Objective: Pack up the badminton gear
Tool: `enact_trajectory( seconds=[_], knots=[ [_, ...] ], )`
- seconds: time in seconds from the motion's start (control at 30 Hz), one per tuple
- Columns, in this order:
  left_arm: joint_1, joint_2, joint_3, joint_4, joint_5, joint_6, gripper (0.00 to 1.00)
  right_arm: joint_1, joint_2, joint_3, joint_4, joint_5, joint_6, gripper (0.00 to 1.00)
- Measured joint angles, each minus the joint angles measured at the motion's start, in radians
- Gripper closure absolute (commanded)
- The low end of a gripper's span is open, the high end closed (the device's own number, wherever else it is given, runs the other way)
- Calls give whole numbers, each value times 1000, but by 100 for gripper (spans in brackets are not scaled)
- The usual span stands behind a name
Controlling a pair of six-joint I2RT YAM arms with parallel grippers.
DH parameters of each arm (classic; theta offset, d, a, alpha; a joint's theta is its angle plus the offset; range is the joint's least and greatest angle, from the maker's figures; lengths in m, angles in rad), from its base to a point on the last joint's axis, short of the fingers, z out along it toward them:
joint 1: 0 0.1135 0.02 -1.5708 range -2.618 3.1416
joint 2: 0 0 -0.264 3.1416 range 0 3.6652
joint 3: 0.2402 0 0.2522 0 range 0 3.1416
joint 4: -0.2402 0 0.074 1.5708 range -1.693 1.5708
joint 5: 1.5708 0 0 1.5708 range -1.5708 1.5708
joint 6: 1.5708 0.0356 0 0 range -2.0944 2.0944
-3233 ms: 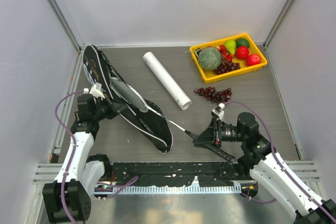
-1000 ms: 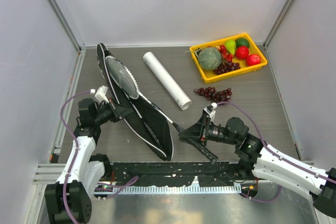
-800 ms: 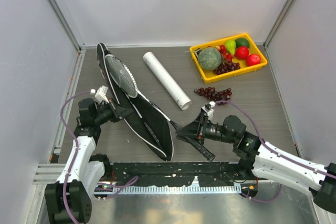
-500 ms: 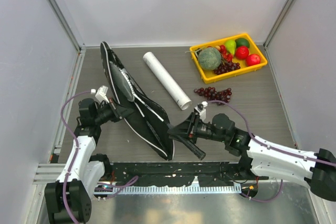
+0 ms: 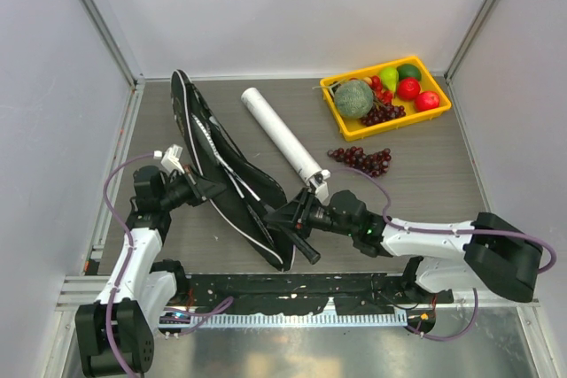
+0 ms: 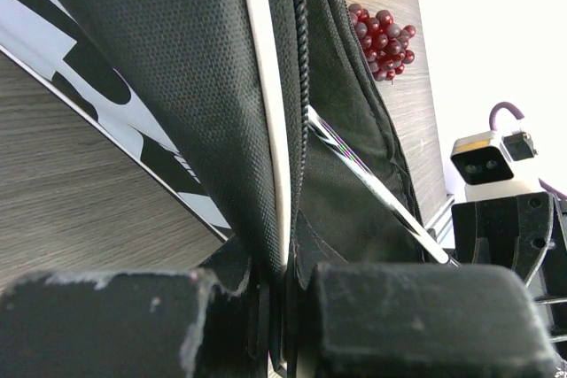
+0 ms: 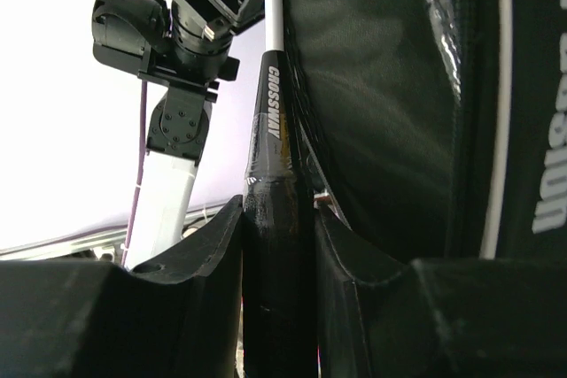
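Observation:
The black racket bag [image 5: 251, 214] lies slantwise on the left of the table, its upper flap raised. My left gripper [image 5: 200, 189] is shut on the bag's piped edge [image 6: 276, 174]; in the left wrist view the gripper [image 6: 283, 307] pinches that edge. My right gripper [image 5: 293, 219] is shut on a racket's black handle [image 7: 276, 219] at the bag's mouth; the handle's end [image 5: 310, 254] sticks out behind it. The thin shaft [image 5: 237, 179] runs into the bag, and it shows in the left wrist view as the shaft [image 6: 372, 190]. The racket's head is partly hidden inside. A long white tube [image 5: 282, 133] lies beside the bag.
A loose bunch of dark red grapes [image 5: 360, 159] lies right of the tube. A yellow tray [image 5: 335, 105] of fruit stands at the back right. Grey walls close in the table on three sides, and the arms' base rail [image 5: 292, 294] runs along the near edge.
My right arm has stretched left, pushing the racket deeper so that its head has gone inside the bag. The left gripper has kept its hold on the bag's edge.

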Motion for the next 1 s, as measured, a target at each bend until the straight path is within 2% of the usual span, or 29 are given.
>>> enact_trajectory(
  seconds=[0.17, 0.47, 0.6, 0.67, 0.8, 1.0],
  knots=[
    [0, 2, -4, 13, 2, -13, 100, 0, 80, 78, 6, 9, -38, 93],
    [3, 38, -17, 69, 25, -90, 100, -3, 179, 148, -9, 21, -158, 74],
    [6, 46, -20, 70, 20, -106, 100, -4, 207, 165, -10, 12, -192, 57],
    [6, 46, -20, 62, 16, -103, 100, -6, 208, 174, -27, 8, -212, 44],
    [3, 50, -17, 3, 17, -75, 100, -29, 206, 246, -192, -3, -314, 38],
    [2, 75, 12, -64, 12, -47, 100, -35, 152, 418, -531, -5, -551, 37]
  ],
)
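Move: The right gripper holds the racket's black handle, whose middle is about 4 cm back and 3 cm right of it. The middle of the open bag is some 12 cm ahead, 13 cm left and a little lower. The white tube's middle lies about 26 cm straight ahead, the loose grapes 18 cm ahead and 27 cm right. From the left gripper, pinching the bag's rim, the bag's middle is roughly 5 cm ahead and 6 cm right. Carry the racket handle with the right gripper about 3 cm forward and 3 cm left into the bag, then sink some 2 cm to lay it down. Open the fingers to let go while still easing forward, tipping them downward and rolling the wrist roughly 30 degrees, then start to lift. Keep the left gripper shut on the rim, lowering it slightly near the end. ##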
